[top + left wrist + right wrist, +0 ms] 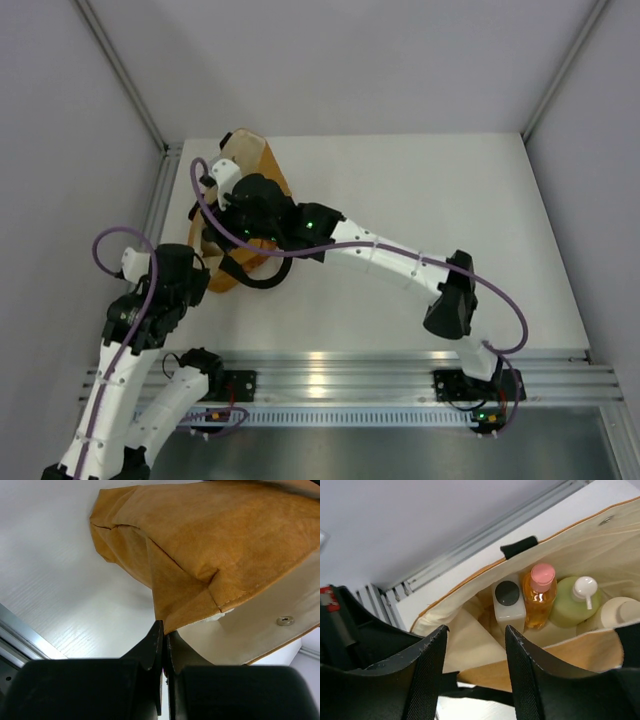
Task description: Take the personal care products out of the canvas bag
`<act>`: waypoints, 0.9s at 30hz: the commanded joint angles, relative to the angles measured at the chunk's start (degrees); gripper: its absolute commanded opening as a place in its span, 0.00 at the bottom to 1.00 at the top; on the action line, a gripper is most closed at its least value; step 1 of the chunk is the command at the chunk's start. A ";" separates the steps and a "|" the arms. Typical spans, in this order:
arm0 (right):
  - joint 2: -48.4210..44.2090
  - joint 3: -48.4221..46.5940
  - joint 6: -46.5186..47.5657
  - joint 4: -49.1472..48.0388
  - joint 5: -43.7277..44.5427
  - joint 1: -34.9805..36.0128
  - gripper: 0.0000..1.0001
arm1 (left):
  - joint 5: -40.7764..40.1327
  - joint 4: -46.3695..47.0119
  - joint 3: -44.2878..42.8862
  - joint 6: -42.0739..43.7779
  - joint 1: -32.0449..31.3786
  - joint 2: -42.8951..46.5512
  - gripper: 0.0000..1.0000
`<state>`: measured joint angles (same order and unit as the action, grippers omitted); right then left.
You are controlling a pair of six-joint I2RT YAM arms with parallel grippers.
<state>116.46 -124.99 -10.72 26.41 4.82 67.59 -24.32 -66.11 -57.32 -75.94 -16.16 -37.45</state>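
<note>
The canvas bag (256, 160), mustard-orange with cream lining (470, 640), lies at the table's far left. In the left wrist view my left gripper (164, 630) is shut on a corner of the bag's rim (190, 605). My right gripper (476, 630) hangs over the bag's mouth, open, with nothing between its fingers. Inside stand the personal care products, side by side. They are a clear-white squarish bottle with a black cap (508, 600), an orange one with a pink cap (540, 592), a pale green one with a white cap (572, 602) and a beige one (615, 612), partly hidden.
A black strap handle (519, 546) sits on the bag's far rim, and a metal snap (285, 621) on the lining. The white table (430, 200) extends to the right of the bag. An aluminium rail (330, 375) runs along the near edge. Grey walls close in the left and back.
</note>
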 commanded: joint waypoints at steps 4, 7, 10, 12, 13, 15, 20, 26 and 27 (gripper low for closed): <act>6.31 -0.70 2.38 -2.16 -2.62 -0.18 0.47 | -0.29 -3.77 3.00 -2.81 -0.01 0.97 0.00; 7.63 0.53 0.97 -2.24 -2.88 0.00 0.47 | -1.52 -3.77 3.27 -2.90 -0.10 1.68 0.00; 9.21 1.24 0.53 -2.77 -2.80 -0.09 0.50 | -3.19 -3.77 3.53 -2.72 -0.01 1.07 0.00; 10.79 0.89 0.53 -3.38 -3.15 -0.18 0.51 | -3.37 -3.77 3.71 -2.54 -0.10 0.54 0.00; 11.32 0.54 0.53 -4.00 -3.76 -0.27 0.51 | -3.20 -3.68 3.79 -2.46 -0.10 0.28 0.00; 12.64 -0.60 0.26 -4.26 -3.77 -0.62 0.52 | -2.84 -3.77 3.88 -2.46 -0.10 0.45 0.00; 13.88 -1.49 -0.44 -6.46 -1.48 -1.76 0.53 | -3.02 -4.56 3.62 -3.68 -0.01 2.81 0.00; 13.88 -3.07 -0.44 -9.71 0.98 -3.08 0.53 | -2.84 -4.82 3.71 -5.71 -0.10 4.93 0.00; 13.62 -3.07 -0.88 -10.67 1.76 -3.17 0.53 | -3.10 -4.82 3.53 -5.62 -0.10 4.85 0.00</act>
<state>130.04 -125.14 -11.14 20.56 3.09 66.39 -25.17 -66.46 -53.82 -80.34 -16.29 -33.47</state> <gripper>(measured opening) 0.529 0.025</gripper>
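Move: The black-capped bottle stands inside the canvas bag, from the right hand about 5 cm ahead, 8 cm to the left and some 17 cm down. The pink-capped bottle is roughly 5 cm farther out than it and 2 cm to its right; the pump bottle is about 8 cm farther out and 5 cm to its right. From the left hand, closed on the bag's rim, the black-capped bottle lies some 10 cm ahead, 3 cm right and 6 cm lower. Left keeps pinching the rim as the open right hand sinks about 12 cm, edging left, towards the black-capped bottle. ##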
